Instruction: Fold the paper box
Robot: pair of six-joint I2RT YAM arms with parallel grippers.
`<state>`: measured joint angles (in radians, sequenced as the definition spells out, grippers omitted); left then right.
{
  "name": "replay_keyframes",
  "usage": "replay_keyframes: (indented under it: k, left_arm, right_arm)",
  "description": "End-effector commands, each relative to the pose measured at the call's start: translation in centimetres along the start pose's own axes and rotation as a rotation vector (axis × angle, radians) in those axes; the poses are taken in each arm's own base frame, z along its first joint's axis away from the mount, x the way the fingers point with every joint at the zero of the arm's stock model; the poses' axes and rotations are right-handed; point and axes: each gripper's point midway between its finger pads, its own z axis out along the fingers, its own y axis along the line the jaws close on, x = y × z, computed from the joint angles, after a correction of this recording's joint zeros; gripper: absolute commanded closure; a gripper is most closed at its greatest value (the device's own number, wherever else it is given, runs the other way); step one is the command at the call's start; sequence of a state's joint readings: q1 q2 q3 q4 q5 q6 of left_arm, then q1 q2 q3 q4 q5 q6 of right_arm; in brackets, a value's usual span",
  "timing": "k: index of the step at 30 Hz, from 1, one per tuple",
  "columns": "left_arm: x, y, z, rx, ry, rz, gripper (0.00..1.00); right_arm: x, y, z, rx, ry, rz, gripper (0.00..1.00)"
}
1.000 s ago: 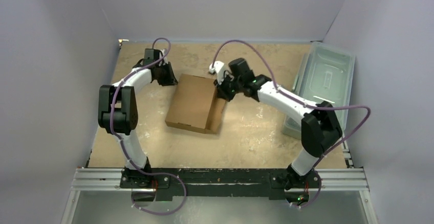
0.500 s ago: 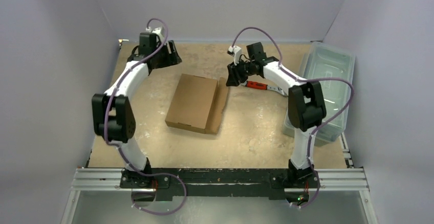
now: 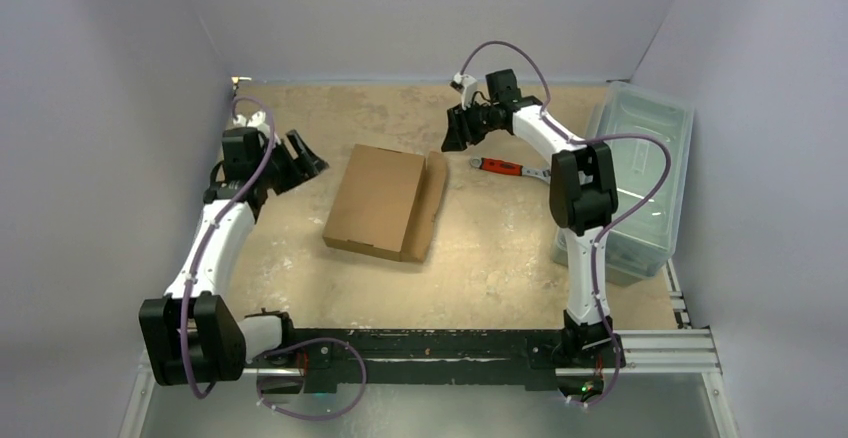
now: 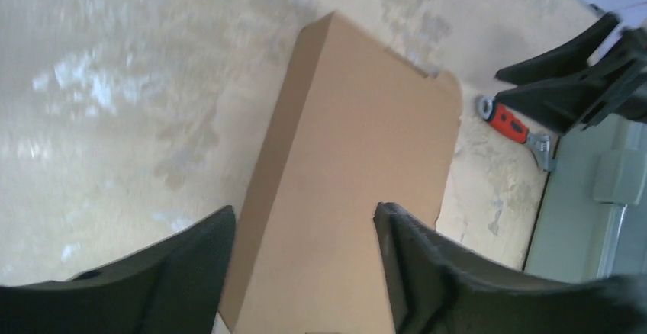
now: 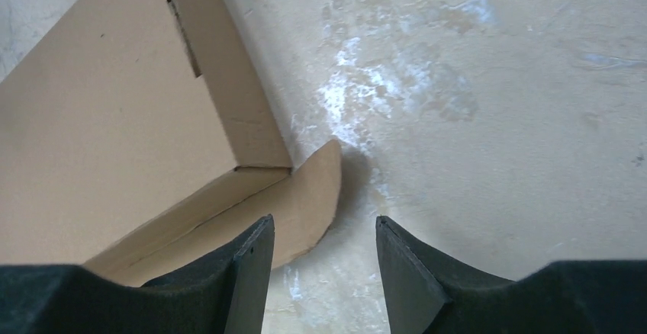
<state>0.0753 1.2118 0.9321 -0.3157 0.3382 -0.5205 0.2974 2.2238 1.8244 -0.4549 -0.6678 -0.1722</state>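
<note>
The paper box (image 3: 376, 201) lies closed and flat in the middle of the table, a shallow brown cardboard mailer. One side flap (image 3: 434, 203) stands loose along its right edge. My left gripper (image 3: 305, 156) hovers off the box's left side, open and holding nothing. In the left wrist view the box (image 4: 358, 166) fills the gap between the spread fingers of the left gripper (image 4: 304, 210). My right gripper (image 3: 452, 134) hangs open beyond the box's far right corner, apart from it. The right wrist view has the box (image 5: 99, 136) and its rounded flap (image 5: 309, 197) just ahead of the right gripper (image 5: 324, 223).
A red-handled wrench (image 3: 505, 168) lies on the table right of the box, also seen as the wrench (image 4: 510, 125) from the left wrist. A translucent grey-green bin (image 3: 640, 168) stands along the right edge. Walls close in the table on three sides.
Both grippers opened and drew away from the box. The left arm pulled back to the left, the right arm swung toward the far side, uncovering the wrench. The box stayed put.
</note>
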Motion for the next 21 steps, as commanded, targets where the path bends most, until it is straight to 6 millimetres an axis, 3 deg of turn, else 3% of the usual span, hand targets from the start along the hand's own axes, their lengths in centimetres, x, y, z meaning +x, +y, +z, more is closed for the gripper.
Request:
replay_keyframes:
  k: [1, 5, 6, 9, 14, 21]
  left_arm:
    - [3.8, 1.8, -0.8, -0.064, 0.082, -0.081, 0.42]
    - [7.0, 5.2, -1.8, -0.248, 0.130, -0.188, 0.75]
    - [7.8, 6.0, -2.2, -0.293, 0.144, -0.208, 0.83]
    - [10.6, 7.3, -3.1, -0.360, 0.199, -0.273, 0.97]
    - [14.4, 8.8, -3.6, -0.415, 0.290, -0.328, 1.00]
    - [15.9, 7.6, -1.7, -0.309, 0.322, -0.395, 1.00]
  right_arm:
    - [-2.1, 0.2, 0.1, -0.050, -0.050, 0.002, 0.45]
    - [-4.3, -0.1, 0.0, -0.010, -0.108, -0.026, 0.53]
    - [-5.0, -0.4, 0.0, 0.012, -0.120, -0.033, 0.65]
    - [-6.4, 0.1, 0.7, 0.030, -0.134, -0.065, 0.80]
    - [-5.8, 1.2, 2.8, 0.057, -0.085, -0.131, 0.90]
    - [-4.6, 2.2, 4.4, 0.090, -0.026, -0.203, 0.92]
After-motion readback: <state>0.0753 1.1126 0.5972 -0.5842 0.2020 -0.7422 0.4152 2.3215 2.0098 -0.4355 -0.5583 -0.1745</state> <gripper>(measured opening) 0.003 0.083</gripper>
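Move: From the left hand, the paper box's middle is about 12 cm to the right, level fore and aft and some 16 cm below; its near-left corner is about 10 cm back and 2 cm right. From the right hand, the box's middle is some 11 cm back, 15 cm left and 7 cm down; the open side flap's middle is about 12 cm back and 4 cm left, the wrench 12 cm right and 2 cm back. Left shuts, going down and back 18 cm towards the box's near-left corner; right closes, moving 6 cm left. ##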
